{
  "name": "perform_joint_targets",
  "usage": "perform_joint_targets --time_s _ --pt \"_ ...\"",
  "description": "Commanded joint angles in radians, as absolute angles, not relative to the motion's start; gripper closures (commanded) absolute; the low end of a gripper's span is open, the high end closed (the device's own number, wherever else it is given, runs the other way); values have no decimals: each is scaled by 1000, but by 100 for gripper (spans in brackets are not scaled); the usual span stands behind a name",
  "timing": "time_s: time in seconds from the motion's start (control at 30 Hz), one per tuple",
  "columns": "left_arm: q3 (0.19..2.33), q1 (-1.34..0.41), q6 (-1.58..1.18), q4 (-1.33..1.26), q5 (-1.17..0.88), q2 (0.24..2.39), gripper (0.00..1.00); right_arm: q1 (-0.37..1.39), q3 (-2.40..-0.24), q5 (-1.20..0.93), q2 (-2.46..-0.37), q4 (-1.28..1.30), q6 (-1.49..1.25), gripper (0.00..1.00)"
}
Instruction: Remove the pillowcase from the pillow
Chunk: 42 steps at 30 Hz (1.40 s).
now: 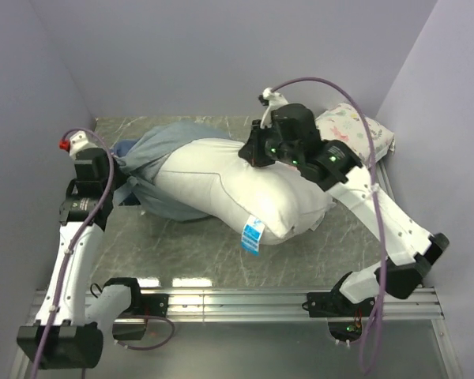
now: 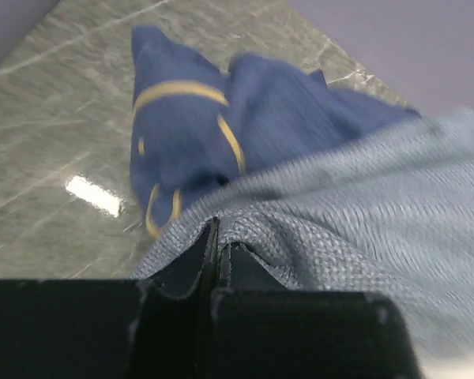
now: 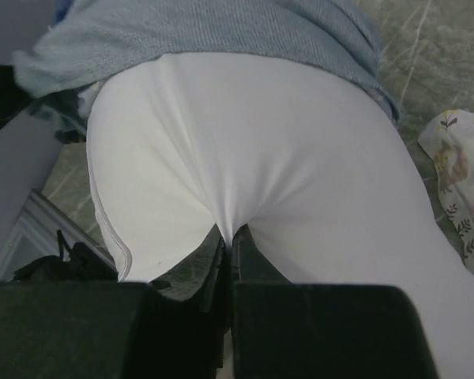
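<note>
The white pillow (image 1: 245,193) is held up over the middle of the table, most of it bare, with a blue-and-white tag (image 1: 252,234) at its near edge. The pillowcase (image 1: 154,154) is turned inside out, grey-blue, bunched over the pillow's left end. In the left wrist view its navy outer side with yellowish lines (image 2: 197,134) trails onto the table. My left gripper (image 2: 219,241) is shut on a fold of the grey-blue pillowcase (image 2: 340,213). My right gripper (image 3: 229,237) is shut, pinching a tuck of the white pillow (image 3: 261,150) at its far right part.
A smaller cream pillow with a floral print (image 1: 355,130) lies at the back right corner, behind the right arm. Lilac walls close in the table at left, back and right. A metal rail (image 1: 237,298) runs along the near edge.
</note>
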State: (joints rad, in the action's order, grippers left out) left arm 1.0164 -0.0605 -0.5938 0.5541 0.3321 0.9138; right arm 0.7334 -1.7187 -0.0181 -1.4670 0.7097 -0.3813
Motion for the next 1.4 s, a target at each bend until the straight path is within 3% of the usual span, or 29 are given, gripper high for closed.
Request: perform_joint_targets --time_s 0.0,0.17,0.27,0.53,0.77,1.0,1.17,1.37 --pt "971 166 -531 460 192 957 100 698 -1789 52 -1295 606 -373 100" --pt "963 314 -568 410 -7 983 100 693 -1663 -24 -1215 556 -391 100" --pt "997 314 -545 413 -34 931 100 693 -1573 -127 -1193 513 -402 100" --pt "1156 269 -425 529 -3 818 100 700 -1434 -163 -1284 419 -408 100" --pt "1339 201 -400 595 66 765 99 701 -1557 -181 -1472 426 -394 100" --pt "1375 161 -425 572 -14 882 99 699 -1677 -242 -1679 445 -364 100" --pt "1350 -168 -442 522 317 1056 100 698 -1796 -293 -1900 472 -342 100" --pt "1319 -209 -503 465 365 1268 100 699 -1864 -209 -2063 503 -316 100"
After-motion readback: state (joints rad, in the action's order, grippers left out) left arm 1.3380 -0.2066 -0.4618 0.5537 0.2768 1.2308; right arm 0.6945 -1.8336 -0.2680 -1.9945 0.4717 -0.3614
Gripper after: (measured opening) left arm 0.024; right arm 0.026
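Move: Both hands already grip: the left fingers pinch the gathered grey pillowcase, whose middle lies about 12 cm right of them and 6 cm lower. The white pillow's middle is some 35 cm right, 3 cm back and 4 cm below the left hand. The right hand pinches its upper side, the middle about 3 cm back, 2 cm left and 12 cm below; its blue tag is 12 cm back and 18 cm down, and the patterned pillow 24 cm right, 17 cm ahead and 28 cm lower. Keeping its pinch on the pillowcase, the left hand dips slightly and eases left, swings up and a little back to about 13 cm above its start, then drives forward, right and down towards the pillow, turning clockwise some 15 degrees. The right hand, still pinching the white pillow, first draws back about 5 cm with a brief rise, then carries it down, forward and to the left towards the left hand, ending some 15 cm lower with its fingers tipped further down. ##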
